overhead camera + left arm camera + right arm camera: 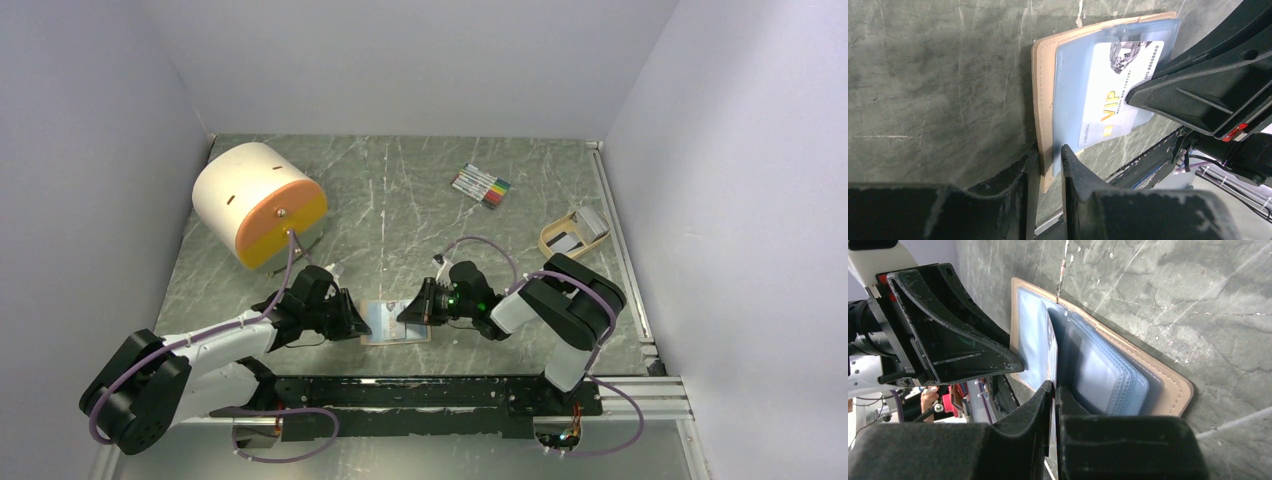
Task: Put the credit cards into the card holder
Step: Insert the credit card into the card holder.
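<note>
The card holder (385, 330) lies open on the table between my two arms, its tan cover (1042, 100) and pale blue sleeves (1108, 375) showing. My left gripper (1048, 159) is shut on the holder's near edge, pinching cover and sleeve. A white credit card (1120, 92) printed "VIP" sits partly inside a blue sleeve. My right gripper (1054, 389) is shut on that card, which is edge-on in the right wrist view. In the top view the left gripper (360, 322) and right gripper (408, 312) face each other across the holder.
A tan open tray (556, 240) at the right holds greyish cards (590, 222). Coloured marker pens (481, 185) lie at the back. A white and orange drum (260, 203) stands back left. A metal rail (620, 240) runs along the right edge.
</note>
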`<state>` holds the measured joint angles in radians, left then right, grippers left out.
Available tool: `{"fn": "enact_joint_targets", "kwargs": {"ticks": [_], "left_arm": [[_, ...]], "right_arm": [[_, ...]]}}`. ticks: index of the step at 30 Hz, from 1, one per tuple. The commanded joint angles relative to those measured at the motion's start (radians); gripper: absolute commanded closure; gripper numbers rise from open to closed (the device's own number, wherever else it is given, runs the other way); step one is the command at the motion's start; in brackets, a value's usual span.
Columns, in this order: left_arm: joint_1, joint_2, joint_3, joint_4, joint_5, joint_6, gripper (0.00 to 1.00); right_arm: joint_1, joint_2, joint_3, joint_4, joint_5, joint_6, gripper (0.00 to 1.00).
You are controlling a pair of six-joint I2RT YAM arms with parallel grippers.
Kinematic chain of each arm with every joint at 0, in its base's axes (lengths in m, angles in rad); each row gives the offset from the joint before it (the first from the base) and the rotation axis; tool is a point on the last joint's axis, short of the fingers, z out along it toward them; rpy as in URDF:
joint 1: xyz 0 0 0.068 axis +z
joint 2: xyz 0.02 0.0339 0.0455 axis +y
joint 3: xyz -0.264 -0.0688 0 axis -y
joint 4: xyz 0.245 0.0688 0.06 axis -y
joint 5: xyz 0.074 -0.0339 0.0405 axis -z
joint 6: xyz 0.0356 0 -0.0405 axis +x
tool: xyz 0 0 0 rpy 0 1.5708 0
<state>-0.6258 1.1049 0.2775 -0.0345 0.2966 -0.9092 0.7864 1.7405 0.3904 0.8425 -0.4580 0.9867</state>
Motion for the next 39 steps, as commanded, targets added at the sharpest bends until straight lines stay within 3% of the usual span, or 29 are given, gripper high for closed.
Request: {"fn": "enact_joint_targets", "kwargs": {"ticks": [1,12,18,30,37,39], "left_arm": [[-0.006,-0.001,0.011,0.009,-0.019,0.001,0.74],[-0.008,0.001,0.008,0.022,-0.012,-0.007,0.74],[-0.007,0.009,0.014,0.02,-0.012,-0.004,0.74],[-0.007,0.0,0.034,-0.002,-0.01,0.008,0.75],[-0.007,-0.013,0.025,0.028,0.015,-0.002,0.75],[-0.008,-0.02,0.023,0.029,0.016,-0.005,0.75]], "right_arm": [[-0.001,0.033,-0.016,-0.009,-0.031,-0.006,0.92],[0.004,0.08,-0.024,0.12,-0.031,0.079,0.87],[0.015,0.048,-0.006,0.027,0.014,0.057,0.81],[0.019,-0.125,0.049,-0.364,0.157,-0.075,0.68],[0.02,-0.145,0.066,-0.434,0.175,-0.095,0.68],[0.028,-0.155,0.071,-0.443,0.179,-0.101,0.71]]}}
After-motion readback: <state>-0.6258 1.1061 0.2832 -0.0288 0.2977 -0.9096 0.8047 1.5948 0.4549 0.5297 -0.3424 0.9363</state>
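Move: The right hand still pinches the VIP card by its right-hand edge; the card's middle is about 2 cm to its left, level fore and aft and some 1 cm lower. The left page's pocket lies roughly 5 cm left, straight across and 2 cm down, and the stacked right pages about 4 cm right, also 2 cm down. From the left hand, still on the holder's left edge, that pocket is about 3 cm right and 2 cm ahead. The right hand first eases the pinched card barely half a centimetre left towards the pocket, then starts spreading its fingers from nearly shut to about a third open, ending the pinch while the card stays between them. Still opening, it turns back to the right and forward by about 1.5 cm with a slight rise, its fingers dipping some 10 degrees steeper, while the left hand keeps its place at the holder's left edge. ##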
